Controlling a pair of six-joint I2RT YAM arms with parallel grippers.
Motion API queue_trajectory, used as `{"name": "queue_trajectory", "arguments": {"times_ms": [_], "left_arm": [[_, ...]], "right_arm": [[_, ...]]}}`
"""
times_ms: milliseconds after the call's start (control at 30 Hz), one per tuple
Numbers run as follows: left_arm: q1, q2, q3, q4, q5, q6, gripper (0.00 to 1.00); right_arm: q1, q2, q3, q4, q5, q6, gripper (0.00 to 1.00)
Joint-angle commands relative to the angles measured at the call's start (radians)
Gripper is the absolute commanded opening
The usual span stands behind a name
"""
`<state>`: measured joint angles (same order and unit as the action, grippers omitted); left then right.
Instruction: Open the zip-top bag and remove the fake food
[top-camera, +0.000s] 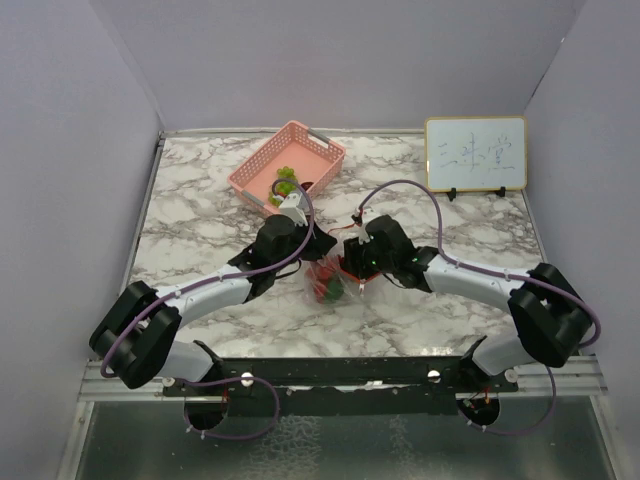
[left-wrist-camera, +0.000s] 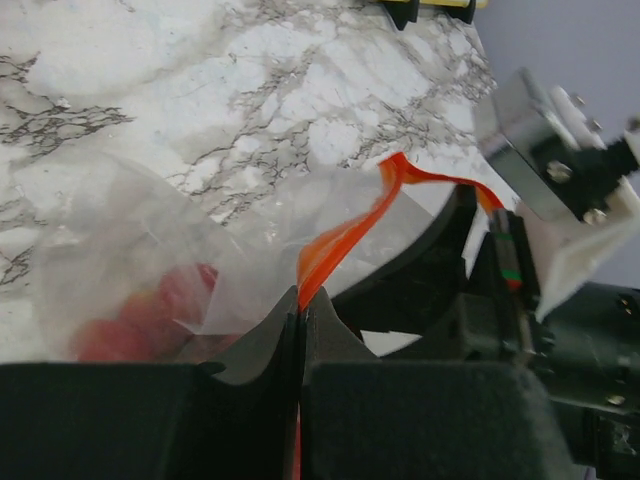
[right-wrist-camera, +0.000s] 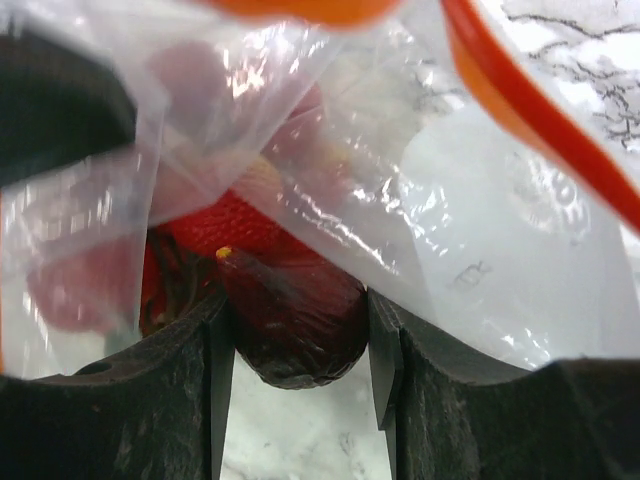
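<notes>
The zip-top bag (top-camera: 326, 280) hangs crumpled between the two arms at the table's middle, red fake food (top-camera: 322, 288) showing through it. My left gripper (left-wrist-camera: 300, 302) is shut on the bag's red-orange zip strip (left-wrist-camera: 345, 240), and the clear plastic (left-wrist-camera: 150, 250) sags to its left over blurred red pieces (left-wrist-camera: 180, 300). My right gripper (right-wrist-camera: 298, 302) is shut on a dark red fake food piece (right-wrist-camera: 295, 335) at the bag's mouth, both fingers touching it. The bag's film (right-wrist-camera: 450, 230) and its zip strip (right-wrist-camera: 540, 120) lie above that piece.
A pink mesh basket (top-camera: 300, 140) stands at the back centre-left with green grape-like pieces (top-camera: 285, 180) inside. A small whiteboard (top-camera: 475, 153) stands at the back right. The right arm's wrist (left-wrist-camera: 560, 200) sits close to my left gripper.
</notes>
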<state>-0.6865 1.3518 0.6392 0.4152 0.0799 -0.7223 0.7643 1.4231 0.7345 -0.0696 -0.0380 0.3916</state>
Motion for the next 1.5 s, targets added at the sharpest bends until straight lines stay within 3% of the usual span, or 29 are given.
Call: {"name": "queue_trajectory", "arguments": {"times_ms": [0,900,1067,1267,1467], "left_arm": [[-0.034,-0.028,-0.009,0.025,0.045,0.02,0.0],[-0.019,0.066,-0.065,0.072,-0.004,0.03,0.0],[-0.019,0.052,-0.067,0.055,0.011,0.03,0.0],[-0.02,0.008,-0.1,0.05,0.0,0.032,0.0],[-0.021,-0.028,-0.112,0.013,-0.014,0.04,0.0]], "right_arm": [[-0.005,0.067,0.113,-0.025,0.033,-0.008,0.47],[-0.06,-0.102,0.316,-0.193,0.061,-0.093,0.48],[-0.084,0.009,0.459,-0.186,0.042,-0.141,0.5],[-0.14,0.265,0.679,-0.13,-0.044,-0.165,0.5],[-0.201,0.585,1.043,-0.196,-0.13,-0.155,0.5]]}}
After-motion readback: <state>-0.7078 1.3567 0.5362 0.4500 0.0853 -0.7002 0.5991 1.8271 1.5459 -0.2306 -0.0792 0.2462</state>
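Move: The right hand already grips the dark red fake food in the bag's mouth. From it, the pink basket's middle lies about 22 cm ahead, 15 cm left and 4 cm lower. In the basket, the grapes lie some 19 cm ahead and 16 left of that hand, a dark fruit 19 ahead and 11 left. The food still bagged is about 6 cm left and 3 back. From the left hand, the basket is roughly 17 cm ahead, 9 left and 12 below. Up first, with a few centimetres forward, the right hand draws the dark red food out of the bag, then sweeps forward and slightly left to the basket's right rim, about 18 cm forward in all and 14 higher; its fingers tip up some 15 degrees and keep their grip. The left hand still pinches the orange zip edge, easing back 2 cm and sinking about 4. ##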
